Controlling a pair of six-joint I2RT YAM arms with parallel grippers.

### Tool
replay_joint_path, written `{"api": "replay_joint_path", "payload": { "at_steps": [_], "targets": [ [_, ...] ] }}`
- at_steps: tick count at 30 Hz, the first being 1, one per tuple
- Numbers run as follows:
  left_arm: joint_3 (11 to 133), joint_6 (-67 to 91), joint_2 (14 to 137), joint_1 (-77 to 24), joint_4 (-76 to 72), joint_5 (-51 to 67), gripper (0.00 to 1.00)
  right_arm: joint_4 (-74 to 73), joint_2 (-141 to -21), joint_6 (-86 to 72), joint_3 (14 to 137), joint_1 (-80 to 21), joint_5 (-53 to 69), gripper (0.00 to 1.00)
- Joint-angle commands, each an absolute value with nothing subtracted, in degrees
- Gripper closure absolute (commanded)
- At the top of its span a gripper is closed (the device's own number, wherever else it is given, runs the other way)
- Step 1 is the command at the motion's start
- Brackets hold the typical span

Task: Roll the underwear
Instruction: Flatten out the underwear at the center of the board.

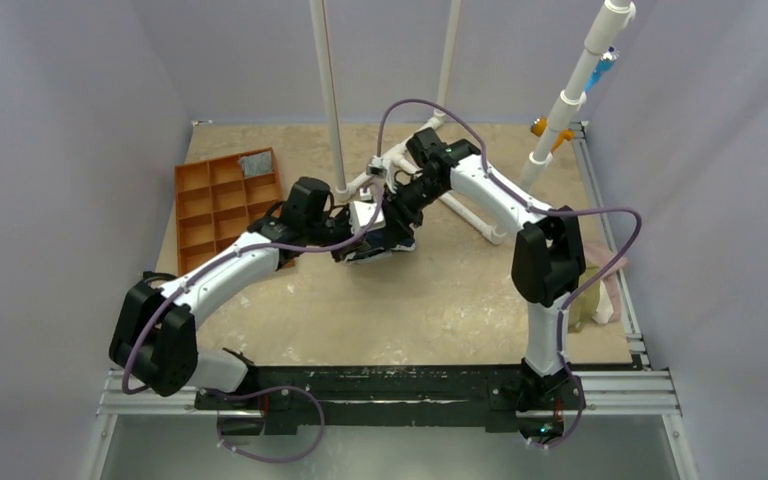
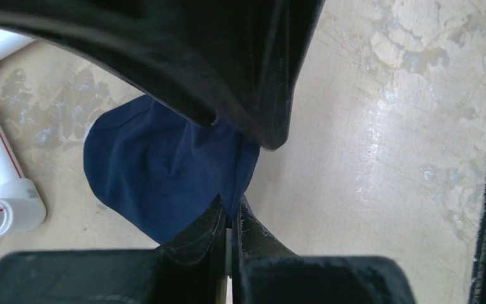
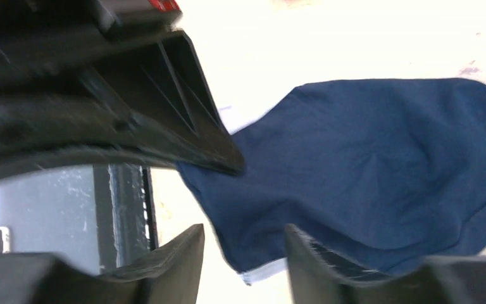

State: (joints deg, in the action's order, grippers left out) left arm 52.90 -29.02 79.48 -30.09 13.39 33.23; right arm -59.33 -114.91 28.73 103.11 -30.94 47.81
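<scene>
The navy-blue underwear [image 2: 152,171] hangs loosely over the tan table, mostly hidden in the top view beneath both wrists [image 1: 372,252]. My left gripper [image 2: 230,212] is shut, pinching a pointed fold of the cloth between its fingertips. In the right wrist view the underwear [image 3: 367,171] spreads wide, its white-trimmed corner [image 3: 262,272] dangling between the parted fingers of my right gripper [image 3: 243,244], which stands open. The two grippers meet almost tip to tip at mid-table [image 1: 385,240]. The right gripper's body fills the top of the left wrist view.
An orange compartment tray [image 1: 225,205] with a grey cloth [image 1: 256,163] sits at the back left. White pipe legs [image 1: 480,215] cross the table behind the grippers. Pale pink cloth [image 1: 608,290] and an olive garment [image 1: 582,310] lie at the right edge.
</scene>
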Motion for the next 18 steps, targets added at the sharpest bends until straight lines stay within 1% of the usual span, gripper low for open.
{"api": "replay_joint_path", "payload": {
  "at_steps": [1,2,5,9,18],
  "targets": [
    [60.0,-24.6,76.4,-30.3,20.9,35.4,1.00,-59.3,-110.2,31.2,100.7,-26.8,53.2,0.36],
    [61.0,-22.9,75.8,-30.2,22.4,36.1,1.00,-59.4,-109.3,31.9,100.1,-26.3,54.0,0.31],
    [65.0,-18.1,75.2,-30.2,28.4,37.5,1.00,-58.7,-105.9,33.8,97.8,-25.5,55.4,0.26],
    [68.6,-15.3,75.6,-30.2,34.1,38.1,1.00,-56.7,-102.4,34.1,96.0,-25.5,56.0,0.25],
    [70.1,-13.7,76.8,-30.2,35.7,38.1,1.00,-55.9,-102.0,35.4,94.9,-26.1,57.5,0.24]
  ]
}}
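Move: The underwear is already pinched in the left hand's shut fingers. Its middle hangs about 4 cm ahead, 3 cm to the right and 6 cm below that hand, and about 3 cm ahead, 3 cm to the left and 7 cm below the right hand, whose half-open fingertips are at its other side. From the left hand, the white pipe corner stands some 11 cm ahead and 3 cm left, and the wooden tray 9 cm ahead and 26 cm left, both roughly 9 cm lower. The right hand finishes opening and lets the underwear's edge go, drawing about 4 cm to its right, away from the cloth, and then rising some 6 cm with its fingers spread. Meanwhile the left hand keeps its shut pinch and lifts its side of the underwear about 7 cm, easing back some 3 cm as it goes and rolling roughly 15 degrees. ##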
